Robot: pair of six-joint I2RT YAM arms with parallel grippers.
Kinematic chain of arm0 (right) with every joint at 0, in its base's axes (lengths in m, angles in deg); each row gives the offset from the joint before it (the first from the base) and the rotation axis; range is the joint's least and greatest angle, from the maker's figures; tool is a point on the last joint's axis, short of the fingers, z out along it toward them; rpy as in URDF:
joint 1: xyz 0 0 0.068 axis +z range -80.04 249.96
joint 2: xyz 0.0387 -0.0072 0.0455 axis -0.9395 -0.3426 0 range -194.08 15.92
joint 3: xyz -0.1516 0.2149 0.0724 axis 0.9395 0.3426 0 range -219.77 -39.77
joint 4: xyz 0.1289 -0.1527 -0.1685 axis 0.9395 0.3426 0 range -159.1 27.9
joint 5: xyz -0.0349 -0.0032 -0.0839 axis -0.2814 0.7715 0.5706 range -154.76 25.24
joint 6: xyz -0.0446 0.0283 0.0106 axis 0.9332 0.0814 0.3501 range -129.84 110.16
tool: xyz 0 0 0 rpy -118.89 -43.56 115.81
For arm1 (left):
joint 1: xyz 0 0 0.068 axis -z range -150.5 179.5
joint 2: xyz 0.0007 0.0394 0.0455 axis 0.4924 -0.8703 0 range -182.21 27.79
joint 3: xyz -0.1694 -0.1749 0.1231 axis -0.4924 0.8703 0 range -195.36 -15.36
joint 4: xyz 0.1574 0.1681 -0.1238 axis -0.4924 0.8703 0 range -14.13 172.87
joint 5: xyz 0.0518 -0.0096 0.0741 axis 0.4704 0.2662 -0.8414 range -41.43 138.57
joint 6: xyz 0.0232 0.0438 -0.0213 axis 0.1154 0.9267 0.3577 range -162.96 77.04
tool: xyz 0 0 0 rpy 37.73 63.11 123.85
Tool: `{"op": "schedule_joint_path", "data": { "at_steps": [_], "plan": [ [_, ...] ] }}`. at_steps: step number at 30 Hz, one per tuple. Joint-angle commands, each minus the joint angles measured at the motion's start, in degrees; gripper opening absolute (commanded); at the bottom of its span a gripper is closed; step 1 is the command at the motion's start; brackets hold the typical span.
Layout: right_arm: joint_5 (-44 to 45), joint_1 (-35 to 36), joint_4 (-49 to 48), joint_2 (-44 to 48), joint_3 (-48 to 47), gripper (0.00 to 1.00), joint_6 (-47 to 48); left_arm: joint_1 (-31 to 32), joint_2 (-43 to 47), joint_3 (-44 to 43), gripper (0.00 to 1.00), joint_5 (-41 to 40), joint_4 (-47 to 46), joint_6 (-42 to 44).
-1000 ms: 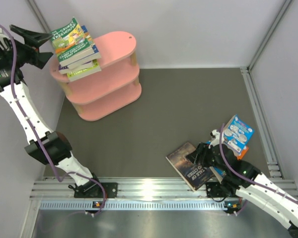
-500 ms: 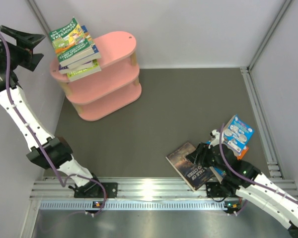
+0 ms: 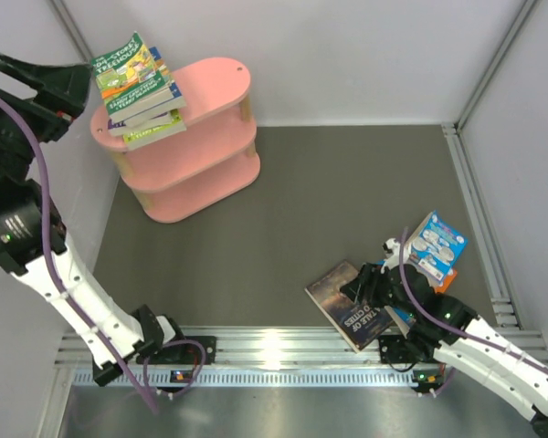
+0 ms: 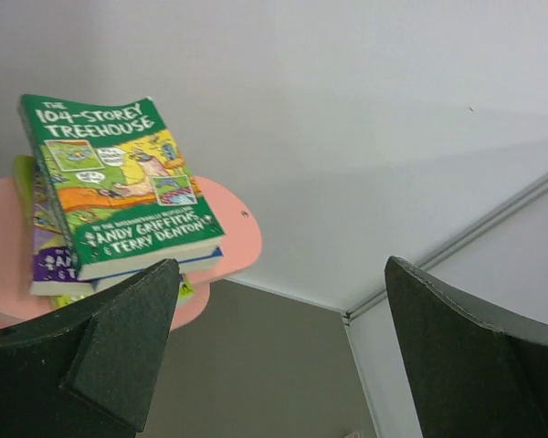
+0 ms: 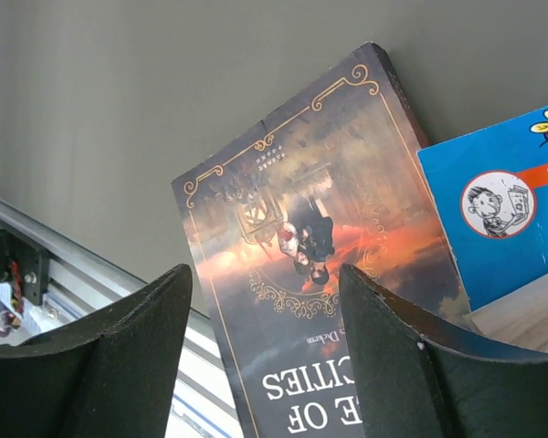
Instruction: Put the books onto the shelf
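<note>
The pink shelf (image 3: 187, 137) stands at the back left, with a stack of books on its top board and a green "Treehouse" cover (image 3: 132, 78) uppermost. In the left wrist view the green book (image 4: 119, 182) lies on the shelf (image 4: 233, 237) ahead of my left gripper (image 4: 281, 266). That left gripper (image 3: 46, 78) is raised beside the shelf's left end, open and empty. A dark brownish book (image 3: 342, 301) lies flat near the front right. My right gripper (image 3: 361, 285) hovers over the dark book (image 5: 320, 228), open, with its fingers on either side above the cover. A blue-and-white book (image 3: 437, 245) lies to its right.
An orange book edge (image 3: 445, 278) shows under the blue-and-white one. The blue cover (image 5: 502, 201) overlaps the dark book's right side. Metal rails (image 3: 283, 342) run along the near edge beside the dark book. Grey walls close in on the left, back and right.
My left arm has swung up and back towards the camera, its gripper staying open left of the shelf. The right arm has barely moved over the dark book.
</note>
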Motion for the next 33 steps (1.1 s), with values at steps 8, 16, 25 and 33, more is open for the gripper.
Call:
{"op": "schedule_joint_path", "data": {
  "at_steps": [8, 16, 25, 33],
  "plan": [
    [2.77, 0.13, -4.76, -8.03, -7.20, 0.73, 5.03, 16.93, 10.87, 25.03, 0.99, -5.05, -19.04, -5.73],
    [7.69, 0.12, -2.65, -15.60, -19.58, 0.77, 7.58, 54.47, 5.96, 28.73, 0.99, -30.79, -13.16, 6.21],
    [37.45, -0.22, 17.99, -21.04, -35.06, 1.00, 2.32, 85.09, -6.69, 49.68, 0.99, -47.36, -17.53, 7.46],
    [26.29, -33.72, 18.46, -32.73, -38.67, 1.00, 11.00, 89.14, -13.10, 68.64, 0.99, -33.74, -37.24, -1.24]
  ]
}}
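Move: The Tale of Two Cities book lies from the left hand about 49 cm right, 13 cm back and 60 cm below. The stacked books on the shelf are some 20 cm ahead, 3 cm left and 15 cm below. The right hand hovers over Tale of Two Cities, its middle some 6 cm straight beneath. The blue book lies from the right hand about 16 cm ahead, 25 cm right, 5 cm lower; the orange book 5 cm ahead, 18 cm right, 5 cm lower. Rightward and down the left hand swings from the shelf towards Tale of Two Cities, some 38 cm across, then dropping steeply to nearly 50 cm lower, turning clockwise and tipping well down, fingers still wide open. The right hand dips slightly, climbs forward off that book, then sweeps right towards the blue book, turning clockwise as its part-open fingers spread fully. ##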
